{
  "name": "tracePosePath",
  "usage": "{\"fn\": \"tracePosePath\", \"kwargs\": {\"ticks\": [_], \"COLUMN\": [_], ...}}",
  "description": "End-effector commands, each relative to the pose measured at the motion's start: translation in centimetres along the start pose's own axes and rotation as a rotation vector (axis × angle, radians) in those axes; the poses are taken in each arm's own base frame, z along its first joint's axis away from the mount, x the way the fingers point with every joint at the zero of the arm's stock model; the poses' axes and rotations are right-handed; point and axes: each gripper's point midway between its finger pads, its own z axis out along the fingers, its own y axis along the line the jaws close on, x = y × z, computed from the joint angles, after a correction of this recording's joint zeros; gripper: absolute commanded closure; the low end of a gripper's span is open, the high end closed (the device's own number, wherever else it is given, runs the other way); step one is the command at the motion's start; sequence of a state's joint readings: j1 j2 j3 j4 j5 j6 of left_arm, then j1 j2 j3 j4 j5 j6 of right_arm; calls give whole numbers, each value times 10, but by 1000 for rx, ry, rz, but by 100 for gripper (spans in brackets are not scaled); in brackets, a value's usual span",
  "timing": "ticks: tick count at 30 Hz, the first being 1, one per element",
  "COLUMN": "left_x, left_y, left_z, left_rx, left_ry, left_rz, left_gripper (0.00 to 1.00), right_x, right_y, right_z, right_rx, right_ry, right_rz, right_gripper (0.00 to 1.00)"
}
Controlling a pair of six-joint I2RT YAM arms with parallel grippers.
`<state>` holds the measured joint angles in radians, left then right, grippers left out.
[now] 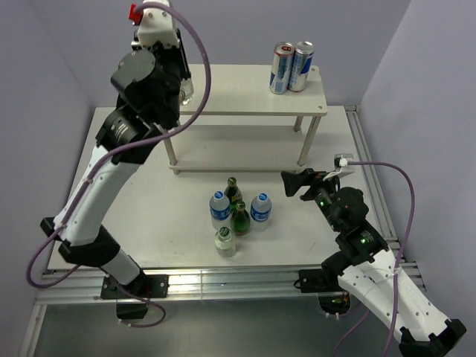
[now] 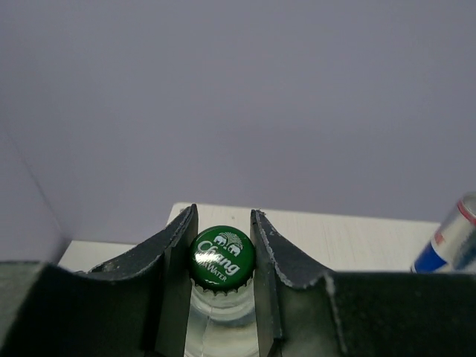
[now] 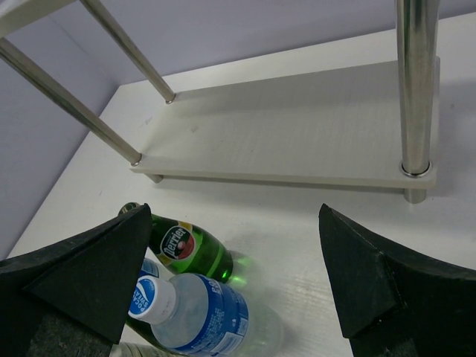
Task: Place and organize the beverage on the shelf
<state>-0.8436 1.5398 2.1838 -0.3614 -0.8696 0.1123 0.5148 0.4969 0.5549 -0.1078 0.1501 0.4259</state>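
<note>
The shelf (image 1: 238,89) stands at the back of the table, a cream two-tier rack. Two blue-and-silver cans (image 1: 291,67) stand on its top right corner. My left gripper (image 1: 182,85) hangs over the top board's left end, shut on the neck of a clear glass bottle (image 2: 222,312) with a green cap (image 2: 222,259). The top board (image 2: 349,242) shows behind the cap, with a can (image 2: 454,242) at the right edge. My right gripper (image 1: 297,182) is open and empty, low over the table right of the bottle cluster, facing the lower board (image 3: 297,126).
On the table in front of the shelf stand two blue-label water bottles (image 1: 220,208) (image 1: 261,208), two green bottles (image 1: 233,191) (image 1: 239,217) and a clear green-capped bottle (image 1: 225,240). In the right wrist view, a green Perrier bottle (image 3: 190,249) and a blue-label bottle (image 3: 201,312) lie near the left finger.
</note>
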Motion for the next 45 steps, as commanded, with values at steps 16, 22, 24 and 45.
{"fn": "tracePosePath", "kwargs": {"ticks": [16,22,24,45], "left_x": [20,30,35,39], "left_y": [30,32,33,43], "left_z": [106,108,109,91], "left_rx": [21,21,17,6], "left_ry": [-18,-5,2,-14], "left_rz": [-74,-90,-94,-108], "left_gripper": [100,100,100,1], "right_x": [-4,-4,-4,-3], "right_y": [1,1,0,1], "right_z": [-4,-4,-4,-4], "right_rx": [-5,-5,-3,-8], "right_ry": [-25,-25,-26,-25], "right_rz": [11,11,11,13], "right_gripper": [0,0,0,0]}}
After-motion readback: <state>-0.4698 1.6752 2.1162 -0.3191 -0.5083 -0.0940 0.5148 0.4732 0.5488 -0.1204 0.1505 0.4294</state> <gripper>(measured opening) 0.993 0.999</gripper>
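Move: The left hand already holds the green-capped soda bottle by the neck. Its standing spot on the left end of the shelf top is about 13 cm ahead, 3 cm left and some 19 cm below. The shelf's front left corner is roughly 4 cm ahead and 9 cm left at that same level; the near can is about 13 cm ahead and 27 cm right, the far can 14 cm ahead and 32 cm right, both 12 cm lower. From the right hand, the spot is roughly 22 cm ahead, 33 cm left and 13 cm higher. Keeping its hold on the bottle's neck, the left hand reaches quickly forward over the left end of the shelf top, about 13 cm, sinking some 7 cm and edging a little left while the wrist tips down from slightly raised to nearly level. It then almost stops there to set the bottle down, and opens its fingers wide, letting go of the neck as it eases back barely 1.5 cm, with the fingertips still on either side of the bottle. ##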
